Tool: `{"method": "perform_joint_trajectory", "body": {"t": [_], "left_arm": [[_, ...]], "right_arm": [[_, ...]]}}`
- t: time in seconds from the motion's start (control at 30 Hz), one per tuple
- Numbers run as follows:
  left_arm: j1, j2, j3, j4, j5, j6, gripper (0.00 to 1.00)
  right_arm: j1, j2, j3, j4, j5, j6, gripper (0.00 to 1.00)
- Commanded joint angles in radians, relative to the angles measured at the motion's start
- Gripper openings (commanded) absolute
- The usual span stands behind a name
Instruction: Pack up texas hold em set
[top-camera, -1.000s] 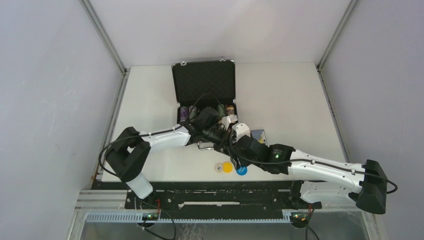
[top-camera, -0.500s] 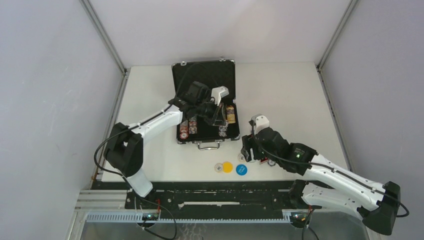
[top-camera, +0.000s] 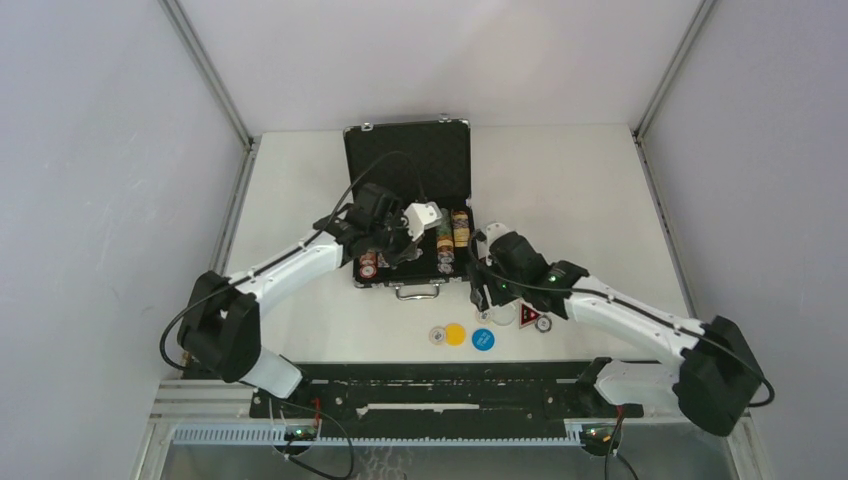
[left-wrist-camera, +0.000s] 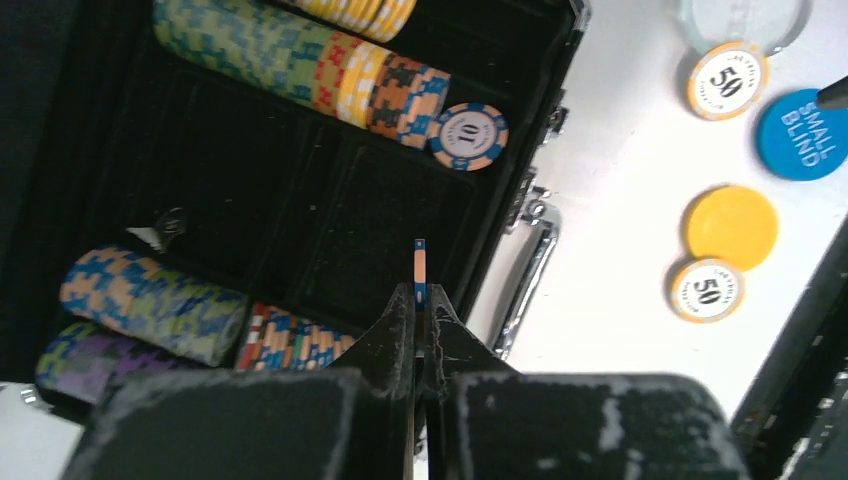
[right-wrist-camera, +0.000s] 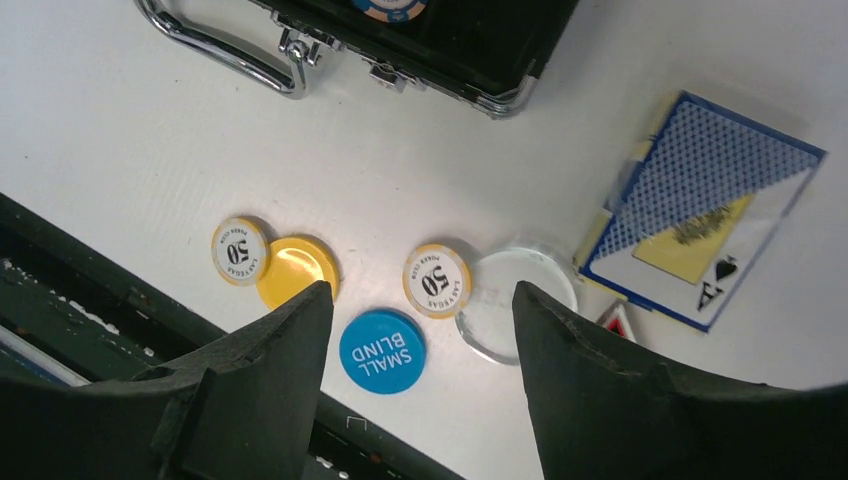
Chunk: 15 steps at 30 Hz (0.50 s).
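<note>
The black briefcase lies open, with rows of poker chips along both sides of its tray. My left gripper hovers over the tray's empty middle slots, shut on one orange-and-blue chip held edge-on. My right gripper stands open above the table in front of the case. Below it lie a blue SMALL BLIND button, a yellow button, two "50" chips, a clear round button, the card deck and a corner of the red triangle token.
The case's metal handle faces the near edge. Its raised lid stands behind the tray. The buttons lie close to the table's black front rail. Grey walls close in both sides.
My left gripper pulled back from in front of the case to over the tray, still holding its chip. My right arm swung in beside the case's right corner and its jaws opened a little wider.
</note>
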Motion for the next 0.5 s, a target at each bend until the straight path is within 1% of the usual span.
{"method": "perform_joint_trajectory", "body": {"t": [0.0, 0.2, 0.37, 0.47], "left_arm": [[0.054, -0.064, -0.029, 0.036, 0.017, 0.155, 0.0], [0.083, -0.008, -0.009, -0.042, -0.002, 0.196, 0.0], [0.097, 0.053, 0.049, -0.172, 0.062, 0.247, 0.0], [0.098, 0.058, 0.046, -0.185, 0.061, 0.255, 0.0]], "right_arm": [[-0.007, 0.102, 0.103, 0.081, -0.064, -0.058, 0.74], [-0.01, 0.176, 0.145, 0.093, -0.082, -0.093, 0.74], [-0.012, 0.199, 0.152, 0.096, -0.087, -0.097, 0.74], [-0.013, 0.208, 0.153, 0.096, -0.089, -0.101, 0.74]]}}
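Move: Inside the case, the short row of blue-orange chips lies some 7 cm left of the left hand, 4 cm ahead and 7 below. Beyond the row by 8 cm is the green-blue roll; the handle is 6 cm back from the hand, 1 to the right. From the right hand, the flat 10 chip is about 10 cm ahead, 8 left, 7 below; the near 50 chip 1 back, 1 left, 9 below; Small Blind 6 back, 1 left. Swinging about 4 cm left towards the near end of the short row, the left hand keeps its pinch on the edge-on chip, edging forward some 2 cm, then drawing back as it sinks nearly 4 cm, with a slight tilt. Fingers still wide open, the right hand glides about 3.5 cm left and 2 forward over the bare table, towards the 10 chip, and slows. ##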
